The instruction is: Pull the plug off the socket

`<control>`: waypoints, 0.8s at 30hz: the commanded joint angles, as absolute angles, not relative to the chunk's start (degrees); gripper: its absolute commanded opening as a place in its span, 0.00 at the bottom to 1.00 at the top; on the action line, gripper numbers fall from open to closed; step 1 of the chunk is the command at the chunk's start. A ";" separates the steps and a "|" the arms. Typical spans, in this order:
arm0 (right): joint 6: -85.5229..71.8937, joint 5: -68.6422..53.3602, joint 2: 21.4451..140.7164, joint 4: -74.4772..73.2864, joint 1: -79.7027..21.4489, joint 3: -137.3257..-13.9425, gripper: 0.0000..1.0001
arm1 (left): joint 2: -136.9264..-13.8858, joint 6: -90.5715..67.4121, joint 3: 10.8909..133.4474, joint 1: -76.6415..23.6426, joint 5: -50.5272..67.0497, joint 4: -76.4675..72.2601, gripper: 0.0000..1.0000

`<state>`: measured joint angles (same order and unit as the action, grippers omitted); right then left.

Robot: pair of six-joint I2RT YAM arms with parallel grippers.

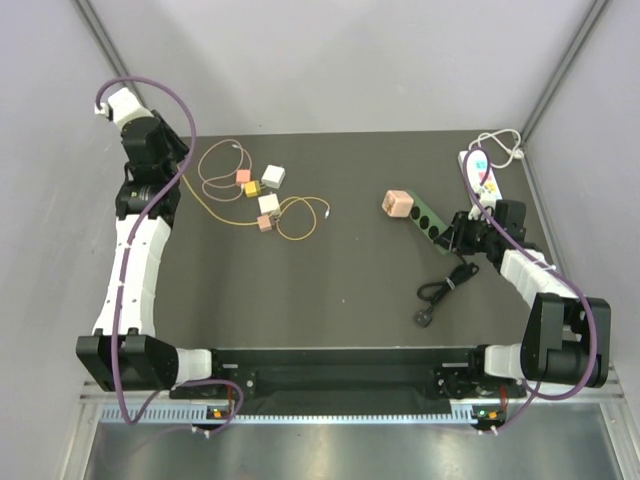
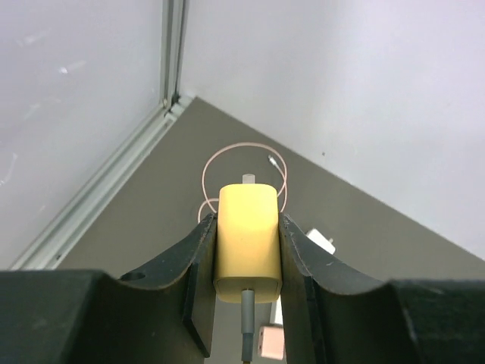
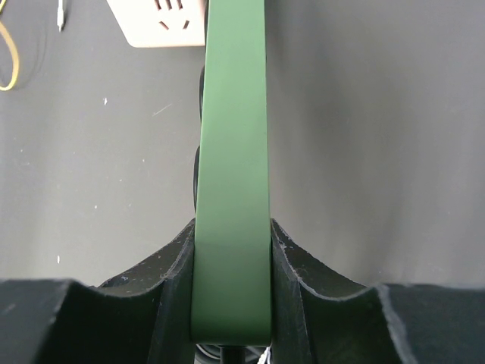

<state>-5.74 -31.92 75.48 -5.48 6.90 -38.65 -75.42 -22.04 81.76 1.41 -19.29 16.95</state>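
My left gripper (image 2: 246, 221) is shut on a yellow plug (image 2: 246, 243), held in the air near the table's back left corner, far from the socket. A thin cable hangs from the plug's underside. The socket is a green power strip (image 1: 426, 219) held up off the table at the right. My right gripper (image 1: 462, 236) is shut on its near end. In the right wrist view the green power strip (image 3: 233, 152) runs straight away from between my fingers (image 3: 176, 265). A pink plug (image 1: 397, 204) sits at the strip's far end, and this pink plug (image 3: 158, 23) has a slotted face.
Small pink, yellow and white plugs (image 1: 262, 198) lie with looped thin cables (image 1: 215, 165) at the back left. A white power strip (image 1: 482, 172) lies at the back right corner. A black cord (image 1: 445, 288) is coiled near my right arm. Walls close three sides.
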 commanded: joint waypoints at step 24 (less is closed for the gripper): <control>-4.75 -36.56 73.92 0.79 7.82 -40.25 0.00 | -100.97 -35.24 66.26 1.58 15.99 -0.27 0.06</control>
<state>-5.56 -33.10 75.48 -5.58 6.96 -38.65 -98.56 -34.39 62.24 1.41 12.01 3.62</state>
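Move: The left hand, high up with the yellow corded plug in its grip, is going for the nearer white plug in the group already pulled: about 10 cm ahead, 13 to the right and 35 below. From this hand, the nearer pink plug lies some 5 cm ahead and 11 right, the yellow cube plug 15 ahead and 8 right, both similarly low. From the right hand that white plug is roughly 19 cm ahead, 44 left and 7 lower. Still pinching the yellow corded plug, the left hand rises barely 1 cm, then swoops some 28 cm down and about 10 to the right, drifting slightly forward, towards the nearer white plug. On the way its fingers tip about 30 degrees further down and swing clockwise; they stay closed. The right hand stays put, keeping its grip on the green socket strip. ##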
